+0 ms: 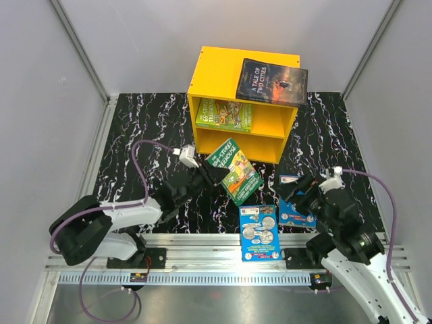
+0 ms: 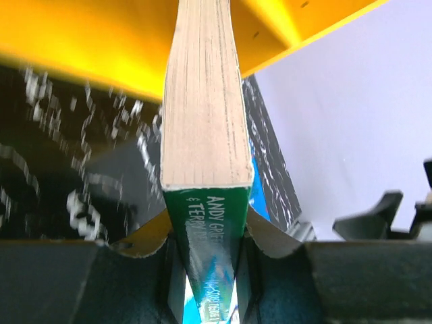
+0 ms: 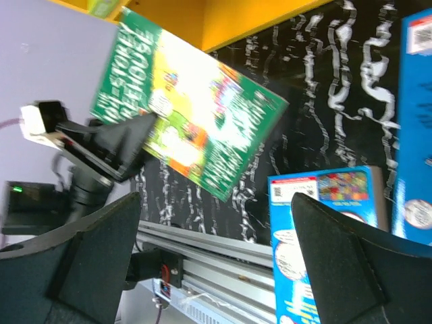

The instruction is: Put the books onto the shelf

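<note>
The yellow shelf (image 1: 214,74) stands at the back of the table. A dark book (image 1: 271,82) lies on its flat top and a green book (image 1: 224,115) sits in its upper compartment. My left gripper (image 1: 210,177) is shut on a second green book (image 1: 234,171) and holds it off the table in front of the shelf. In the left wrist view that gripper (image 2: 208,236) pinches the book's spine (image 2: 210,223), with the shelf (image 2: 81,61) beyond. My right gripper (image 1: 302,191) (image 3: 216,256) is open and holds nothing, above a blue book (image 1: 297,216). Another blue book (image 1: 259,232) (image 3: 317,223) lies at the front edge.
The black marbled mat (image 1: 142,128) covers the table. A metal rail (image 1: 202,243) runs along the near edge, and the front blue book overhangs it. Grey walls enclose the left, back and right sides. The shelf's lower compartment (image 1: 236,145) shows nothing inside.
</note>
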You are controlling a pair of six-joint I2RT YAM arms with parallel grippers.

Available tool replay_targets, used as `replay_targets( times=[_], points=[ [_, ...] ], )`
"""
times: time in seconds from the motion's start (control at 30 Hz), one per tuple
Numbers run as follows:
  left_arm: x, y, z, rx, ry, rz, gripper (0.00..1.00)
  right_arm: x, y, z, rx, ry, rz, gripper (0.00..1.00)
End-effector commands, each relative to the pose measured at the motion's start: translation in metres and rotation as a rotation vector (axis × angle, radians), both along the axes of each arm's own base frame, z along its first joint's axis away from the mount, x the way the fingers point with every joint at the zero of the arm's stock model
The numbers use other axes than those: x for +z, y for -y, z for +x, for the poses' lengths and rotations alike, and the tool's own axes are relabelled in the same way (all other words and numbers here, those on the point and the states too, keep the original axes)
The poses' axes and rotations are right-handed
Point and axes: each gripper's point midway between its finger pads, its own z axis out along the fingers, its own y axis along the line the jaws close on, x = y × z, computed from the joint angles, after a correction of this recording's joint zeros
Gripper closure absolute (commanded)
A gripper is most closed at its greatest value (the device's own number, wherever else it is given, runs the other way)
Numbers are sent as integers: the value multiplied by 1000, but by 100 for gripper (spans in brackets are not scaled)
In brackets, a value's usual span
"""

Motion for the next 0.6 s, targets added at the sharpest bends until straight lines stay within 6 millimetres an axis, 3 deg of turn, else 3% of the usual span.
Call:
replay_targets(
  times=[0.0, 0.1, 0.13, 0.27, 0.57],
  points=[
    [66, 14, 19, 0, 193, -12, 100, -38, 30, -21, -66, -117, -134, 0],
    [80, 34, 17, -86, 242, -38, 100, -45, 31, -27, -64, -137, -118, 0],
    [98, 39, 18, -100, 277, -80, 100, -50, 30, -29, -61, -150, -120, 0],
    [115, 55, 17, -166, 313, -114, 100, -49, 31, -30, -58, -142, -115, 0],
    [161, 52, 44, -146, 360, -215, 100, -53, 29, -32, -38, -147, -120, 0]
  ],
)
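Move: The left hand already holds the green treehouse book; the free right part of the shelf's upper compartment lies about 20 cm ahead, 16 cm to its right and 2 cm higher. The lying green book on that board is also some 20 cm ahead, 2 cm right and 2 cm higher; the blue book on the table is 12 cm back, 15 cm right, 14 cm below. From the right hand that free space is about 27 cm ahead, 5 cm left and 4 cm lower. Left hand lifts its pinched book about 8 cm, rightward and forward towards the shelf; open right sinks back. ##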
